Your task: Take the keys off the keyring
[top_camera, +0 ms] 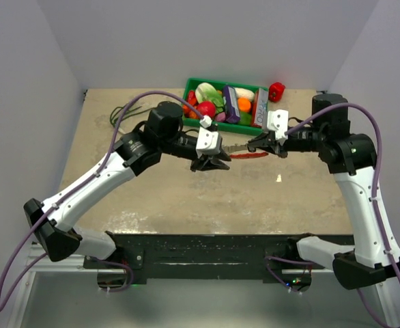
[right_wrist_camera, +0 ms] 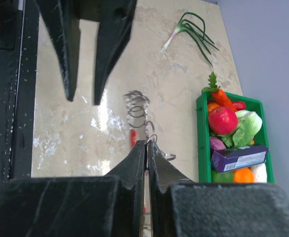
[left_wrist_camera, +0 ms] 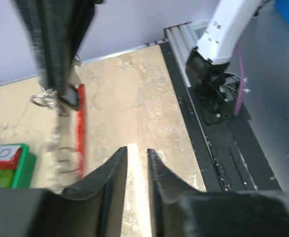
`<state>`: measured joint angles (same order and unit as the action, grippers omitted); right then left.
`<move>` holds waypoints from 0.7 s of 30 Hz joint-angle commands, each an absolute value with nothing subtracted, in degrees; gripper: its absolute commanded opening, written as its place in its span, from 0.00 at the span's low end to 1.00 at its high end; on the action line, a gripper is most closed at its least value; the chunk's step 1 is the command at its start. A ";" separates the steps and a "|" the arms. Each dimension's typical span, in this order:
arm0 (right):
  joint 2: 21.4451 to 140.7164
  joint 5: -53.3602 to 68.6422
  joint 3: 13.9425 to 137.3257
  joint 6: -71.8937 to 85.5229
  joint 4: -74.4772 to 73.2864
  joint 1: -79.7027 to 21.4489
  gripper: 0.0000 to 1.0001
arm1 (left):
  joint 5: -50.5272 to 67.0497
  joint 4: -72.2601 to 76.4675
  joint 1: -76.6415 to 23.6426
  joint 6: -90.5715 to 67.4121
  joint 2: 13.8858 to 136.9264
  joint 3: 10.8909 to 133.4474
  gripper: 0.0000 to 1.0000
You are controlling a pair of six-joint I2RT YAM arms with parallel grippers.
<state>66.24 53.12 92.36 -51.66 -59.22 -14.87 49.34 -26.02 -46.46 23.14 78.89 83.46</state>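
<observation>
My right gripper (right_wrist_camera: 147, 143) is shut on a thin silvery loop of the keyring (right_wrist_camera: 153, 139), holding the bunch above the table. More blurred ring loops (right_wrist_camera: 136, 106) and the red curved tag (right_wrist_camera: 133, 137) hang from it. The keys cannot be told apart in that blur. From above, the bunch (top_camera: 236, 147) and red tag (top_camera: 249, 156) hang between the two grippers. My left gripper (left_wrist_camera: 137, 150) is slightly open with only bare table between its fingers. It sits just left of the bunch (top_camera: 210, 164), apart from it. The ring (left_wrist_camera: 45, 101) and tag (left_wrist_camera: 80, 128) are at its upper left.
A green bin (top_camera: 222, 81) of toy food stands at the back centre, with a red pepper (top_camera: 276, 91) to its right. A green onion (top_camera: 125, 113) lies at the back left. A small white speck (top_camera: 278, 178) lies right of centre.
</observation>
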 commanded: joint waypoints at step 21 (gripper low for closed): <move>66.97 56.34 97.64 -63.36 -73.03 -14.94 0.00 | 39.72 -25.40 -48.78 28.04 86.83 95.53 0.58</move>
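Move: The free end of the wire keyring sticks out roughly 5 cm ahead of the left hand, 1 cm to its right and about 2 cm higher. The right fingers pinch its other end, some 5 cm ahead, 8 cm right and 3 cm above the left hand. The red strip hangs below, 2 cm ahead of the left hand, 8 cm right and 1 cm lower. From the right hand the free end lies about 7 cm left, level fore and aft, 1 cm lower. Towards the keyring's free end the left hand travels forward about 4.5 cm, first arcing up nearly 4 cm, then sinking 3 cm while closing in almost 3 cm to the right; its fingers open from a quarter to just over half, to straddle the wire coils. The right hand keeps its pinch on the keyring and eases back about 2 cm and slightly down. ##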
